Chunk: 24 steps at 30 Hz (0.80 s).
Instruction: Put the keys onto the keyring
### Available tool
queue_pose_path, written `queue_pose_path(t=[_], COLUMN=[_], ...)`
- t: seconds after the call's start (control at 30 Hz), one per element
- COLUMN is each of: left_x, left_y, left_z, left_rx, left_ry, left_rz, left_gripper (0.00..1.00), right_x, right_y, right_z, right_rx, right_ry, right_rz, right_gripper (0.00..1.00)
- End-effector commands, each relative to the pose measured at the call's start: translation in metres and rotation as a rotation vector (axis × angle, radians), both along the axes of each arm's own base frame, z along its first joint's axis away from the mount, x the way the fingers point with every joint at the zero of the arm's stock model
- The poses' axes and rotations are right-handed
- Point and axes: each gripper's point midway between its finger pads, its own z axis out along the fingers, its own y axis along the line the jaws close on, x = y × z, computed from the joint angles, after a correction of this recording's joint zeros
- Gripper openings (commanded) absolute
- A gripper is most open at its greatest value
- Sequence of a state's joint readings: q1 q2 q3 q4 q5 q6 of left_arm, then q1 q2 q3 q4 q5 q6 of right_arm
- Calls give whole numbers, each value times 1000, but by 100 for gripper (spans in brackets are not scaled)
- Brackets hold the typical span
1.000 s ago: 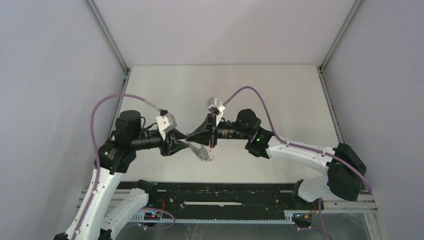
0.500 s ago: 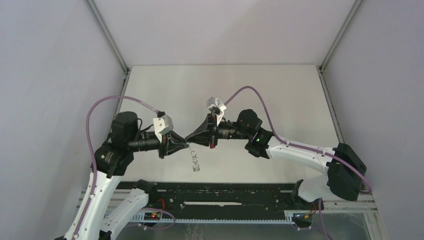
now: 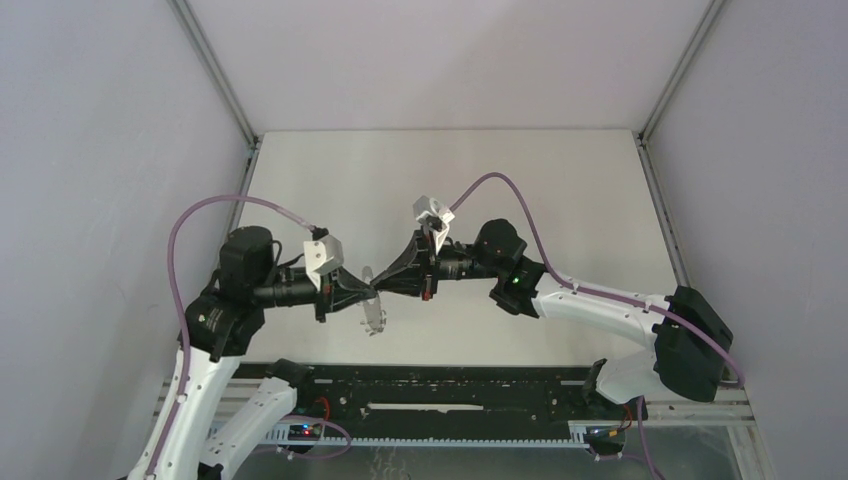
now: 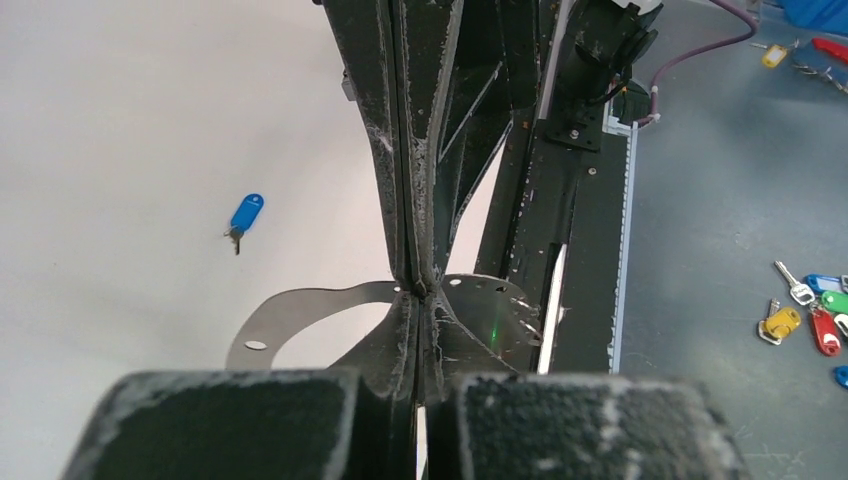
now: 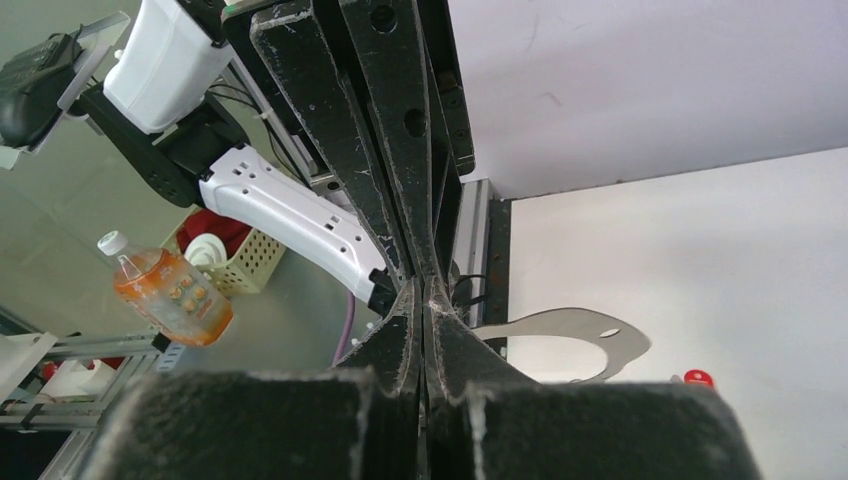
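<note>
The keyring is a flat thin grey metal ring with small holes, held in the air between the two arms. My left gripper is shut on its rim. My right gripper meets it tip to tip from the other side and is shut on the same ring. In the top view both fingertips touch and the keyring hangs edge-on just below them. The blue-headed key lies on the white table, apart from the ring. Only the red key's head shows, low on the table.
The black rail runs along the table's near edge beneath the grippers. Several coloured keys lie on the grey floor beyond it. Grey walls close in the table on three sides.
My left gripper has closed on the keyring. The ring now hangs edge-on. The right arm has hardly moved.
</note>
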State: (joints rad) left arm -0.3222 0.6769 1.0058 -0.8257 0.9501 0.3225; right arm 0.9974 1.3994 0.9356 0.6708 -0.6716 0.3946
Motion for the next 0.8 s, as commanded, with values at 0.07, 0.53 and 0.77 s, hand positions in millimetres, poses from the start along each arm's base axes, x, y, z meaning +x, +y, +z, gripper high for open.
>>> queue_pose_path(t=[0.07, 0.53, 0.77], left_x=[-5, -9, -17], left_y=[-1, -6, -7], left_z=[25, 33, 37], left_rx=[-30, -102, -115], left_ry=[-108, -89, -112], left_rz=[-29, -28, -76], left_gripper=[0, 0, 0], right_x=[-14, -18, -7], right_y=[-9, -15, -32], right_z=[34, 46, 54], right_rx=[87, 111, 96], right_ry=[-47, -44, -97], right_rz=[25, 24, -41], right_gripper=[0, 45, 60])
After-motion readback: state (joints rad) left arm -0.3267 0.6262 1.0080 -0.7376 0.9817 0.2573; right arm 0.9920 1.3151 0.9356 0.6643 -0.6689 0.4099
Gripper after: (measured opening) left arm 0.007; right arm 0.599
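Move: The left and right fingertips meet on a small ring at the keyring's top edge, about 1 cm beyond each hand point; the keyring's middle is about 1 cm ahead and 4 cm below both. From either hand, the blue key lies some 16 cm ahead and 11 cm right, and the red key about 9 cm ahead and 10 cm left, both on the table roughly 28 cm below. Upward with both hands after a brief near-standstill: the right fingers open a little over halfway and let go of the small ring, that hand then rising about 3 cm and easing 1.5 cm right, away from the left hand. The left fingers stay shut on the ring and lift some 2.5 cm, drifting slightly back, with a slight wrist tilt. ##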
